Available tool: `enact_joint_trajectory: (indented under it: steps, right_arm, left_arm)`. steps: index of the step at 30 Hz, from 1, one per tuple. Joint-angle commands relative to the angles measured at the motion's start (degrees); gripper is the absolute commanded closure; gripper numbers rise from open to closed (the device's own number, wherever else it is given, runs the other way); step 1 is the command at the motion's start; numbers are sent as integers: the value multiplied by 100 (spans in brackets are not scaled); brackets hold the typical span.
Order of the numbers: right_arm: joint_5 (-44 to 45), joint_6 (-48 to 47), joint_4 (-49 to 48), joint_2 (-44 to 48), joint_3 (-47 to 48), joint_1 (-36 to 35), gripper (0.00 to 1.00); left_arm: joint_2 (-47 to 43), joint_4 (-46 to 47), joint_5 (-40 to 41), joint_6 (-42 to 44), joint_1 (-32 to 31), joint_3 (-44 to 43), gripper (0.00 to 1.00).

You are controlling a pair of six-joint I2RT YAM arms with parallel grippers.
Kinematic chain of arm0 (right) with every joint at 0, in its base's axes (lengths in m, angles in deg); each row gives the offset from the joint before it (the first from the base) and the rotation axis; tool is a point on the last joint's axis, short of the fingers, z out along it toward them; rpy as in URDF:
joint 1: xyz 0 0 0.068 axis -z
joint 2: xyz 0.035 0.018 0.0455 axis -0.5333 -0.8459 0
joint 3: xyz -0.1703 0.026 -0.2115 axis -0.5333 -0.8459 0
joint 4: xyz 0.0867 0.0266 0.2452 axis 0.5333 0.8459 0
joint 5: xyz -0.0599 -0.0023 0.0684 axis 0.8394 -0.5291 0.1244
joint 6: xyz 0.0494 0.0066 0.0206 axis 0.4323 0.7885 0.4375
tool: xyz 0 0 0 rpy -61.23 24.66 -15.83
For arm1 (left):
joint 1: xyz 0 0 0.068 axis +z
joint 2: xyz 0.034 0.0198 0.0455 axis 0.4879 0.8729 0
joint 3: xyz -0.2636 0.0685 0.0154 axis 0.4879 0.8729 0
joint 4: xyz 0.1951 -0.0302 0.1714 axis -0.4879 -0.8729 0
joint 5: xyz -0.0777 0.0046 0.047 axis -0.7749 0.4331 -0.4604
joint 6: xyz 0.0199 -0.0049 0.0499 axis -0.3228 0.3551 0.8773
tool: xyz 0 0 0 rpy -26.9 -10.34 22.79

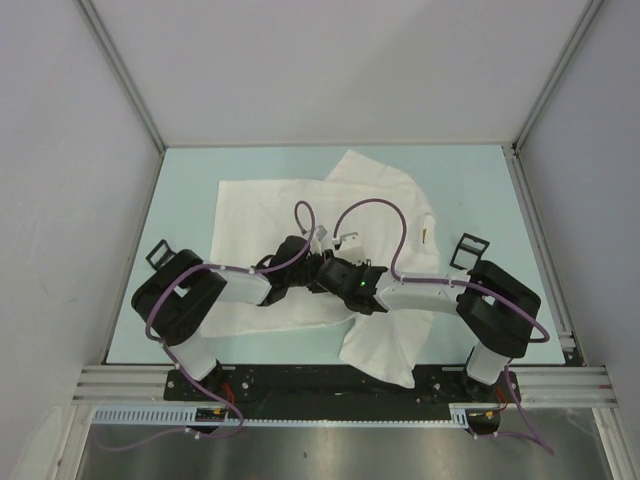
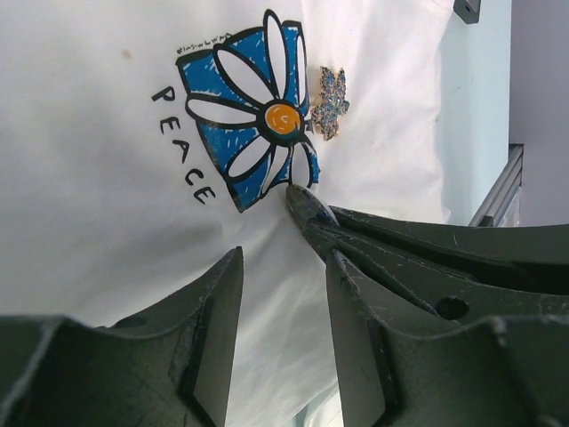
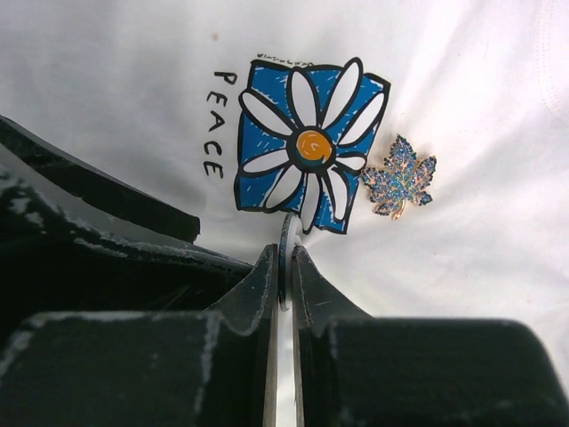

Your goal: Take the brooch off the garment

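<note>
The white T-shirt (image 1: 260, 205) lies spread on the table, its blue-and-white flower print (image 3: 307, 147) facing up. My right gripper (image 3: 283, 258) is shut on the brooch (image 3: 284, 233), a thin dark round disc seen edge-on just below the print. White cloth is pressed against the disc; I cannot tell whether it is still pinned. In the left wrist view the brooch (image 2: 302, 203) shows at the right fingertips. My left gripper (image 2: 284, 258) is open and empty over bare shirt (image 2: 89, 222), close beside the right fingers (image 2: 400, 240), below the print (image 2: 258, 116).
A glittery blue leaf-shaped pin (image 3: 398, 178) with gold edges sits on the shirt right beside the print; it also shows in the left wrist view (image 2: 330, 102). Small square black frames stand at the table's left (image 1: 160, 252) and right (image 1: 468, 247). Both arms meet mid-shirt.
</note>
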Motion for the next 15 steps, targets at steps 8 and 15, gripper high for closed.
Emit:
enact_joint_trajectory:
  steps: [8,15]
  right_arm:
    - [-531,-362,-703,-42,288,-161,74]
    - [-522,-511,-993,371,69,-188,69]
  left_arm:
    - [41,654,-273,-122,-5,-88,48]
    - [41,778,-317,-193,-14,-88,47]
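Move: The round brooch is already pinched edge-on at the right fingertips, about 1 cm ahead of that hand's point and 1 cm below it. The daisy print's middle lies some 6 cm ahead and 1 cm right of the right hand, the leaf brooch some 5 cm ahead and 4 cm right, both about 2 cm lower. From the left hand, half open beside it, the round brooch is level fore-and-aft, about 3 cm to the right and 1 cm lower. The right fingers ease off their pinch on the round brooch, opening from nearly shut to about a third while that hand stays in place and turns only some 5 degrees counter-clockwise. Beside it the left hand sinks about 1 cm towards the garment, its fingers staying half open. ##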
